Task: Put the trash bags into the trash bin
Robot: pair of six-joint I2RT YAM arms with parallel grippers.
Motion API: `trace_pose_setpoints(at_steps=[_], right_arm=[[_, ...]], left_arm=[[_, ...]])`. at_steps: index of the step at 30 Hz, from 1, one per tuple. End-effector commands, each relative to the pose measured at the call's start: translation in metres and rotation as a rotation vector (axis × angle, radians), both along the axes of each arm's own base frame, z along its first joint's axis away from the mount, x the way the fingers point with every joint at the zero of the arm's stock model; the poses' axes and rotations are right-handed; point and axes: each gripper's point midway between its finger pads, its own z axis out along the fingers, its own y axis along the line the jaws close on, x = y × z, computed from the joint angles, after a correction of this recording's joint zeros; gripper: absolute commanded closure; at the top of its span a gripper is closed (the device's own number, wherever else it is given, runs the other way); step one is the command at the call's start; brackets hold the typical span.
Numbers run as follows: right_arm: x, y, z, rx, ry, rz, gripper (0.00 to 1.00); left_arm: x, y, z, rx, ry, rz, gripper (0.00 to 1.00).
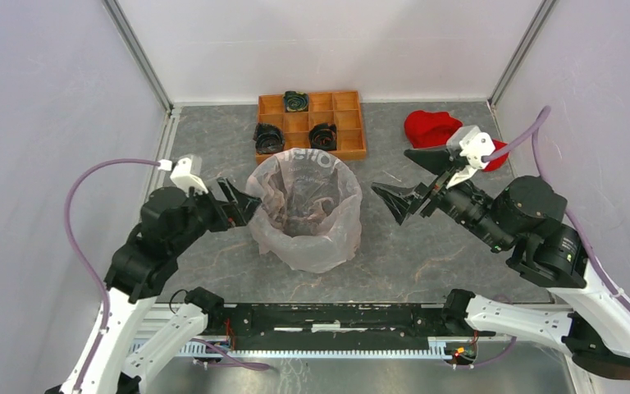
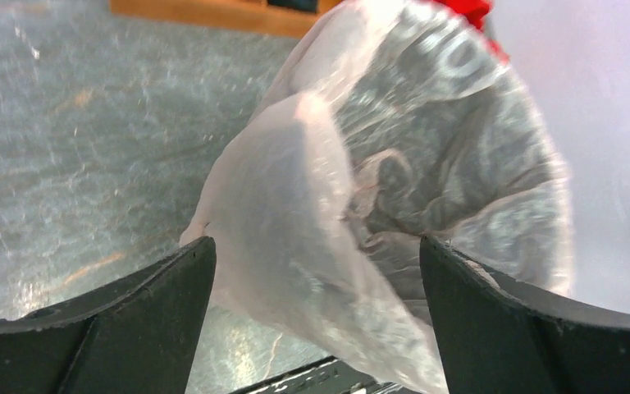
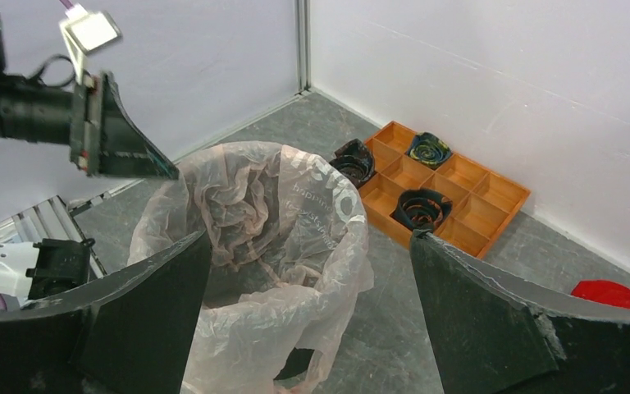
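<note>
The trash bag (image 1: 305,212), thin pale pink film, lines the trash bin in the table's middle, its edge folded down over the outside. Only a black patch of the bin (image 3: 295,362) shows under the film. My left gripper (image 1: 242,201) is open at the bag's left rim. In the left wrist view a fold of the bag (image 2: 312,189) lies just ahead of the wide-apart fingers, centred on the gap (image 2: 316,242), unpinched. My right gripper (image 1: 391,170) is open and empty, hovering right of the bag. The right wrist view looks between its fingers (image 3: 309,235) at the bag (image 3: 246,222).
An orange compartment tray (image 1: 349,123) stands behind the bin and holds three dark coiled items. A red cloth (image 1: 428,127) lies at the back right, behind my right wrist. White enclosure walls stand on three sides.
</note>
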Motion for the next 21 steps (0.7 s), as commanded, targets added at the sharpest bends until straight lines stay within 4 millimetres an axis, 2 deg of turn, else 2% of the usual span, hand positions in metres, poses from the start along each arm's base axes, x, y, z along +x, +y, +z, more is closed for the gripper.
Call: trace_pose_setpoints(at_steps=[1,6,13,17,21], right_arm=[[-0.008,-0.018,0.024,0.064,-0.054,-0.014,0.02],[-0.014,-0.038,0.039,0.112,-0.08,-0.044,0.02],[-0.02,-0.075,0.056,0.183,-0.106,-0.128,0.02],[-0.014,-0.089,0.053,0.184,-0.094,-0.199,0.02],[-0.009,-0.095,0.048,0.202,-0.075,-0.25,0.02]], left_arm=[[-0.01,0.007,0.073,-0.036,-0.18,-0.008,0.0],[-0.03,0.023,0.14,-0.04,-0.366,-0.006,0.0],[-0.057,0.057,0.214,-0.044,-0.602,0.091,0.0],[-0.067,0.069,0.238,-0.048,-0.674,0.129,0.0],[-0.069,0.076,0.242,-0.04,-0.687,0.159,0.0]])
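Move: The lined bin stands with its middle about 12 cm to the right of the left gripper, 2 cm ahead and 14 cm below, its near rim close by the open fingers. From the right gripper it is some 13 cm left, 5 cm ahead and 34 cm down. The wooden tray lies on the table about 28 cm beyond the bin; the red cloth is some 30 cm ahead of the right gripper and 14 cm to its right, 44 cm below. Lift the left gripper clear of the bin rim, about 23 cm up, easing back and to the left as it climbs and tipping its fingers up some 35 degrees. Meanwhile draw the right gripper away from the bin to the right and somewhat up, rolling its left side slightly up and turning it a little clockwise. Keep both grippers wide open and empty. ##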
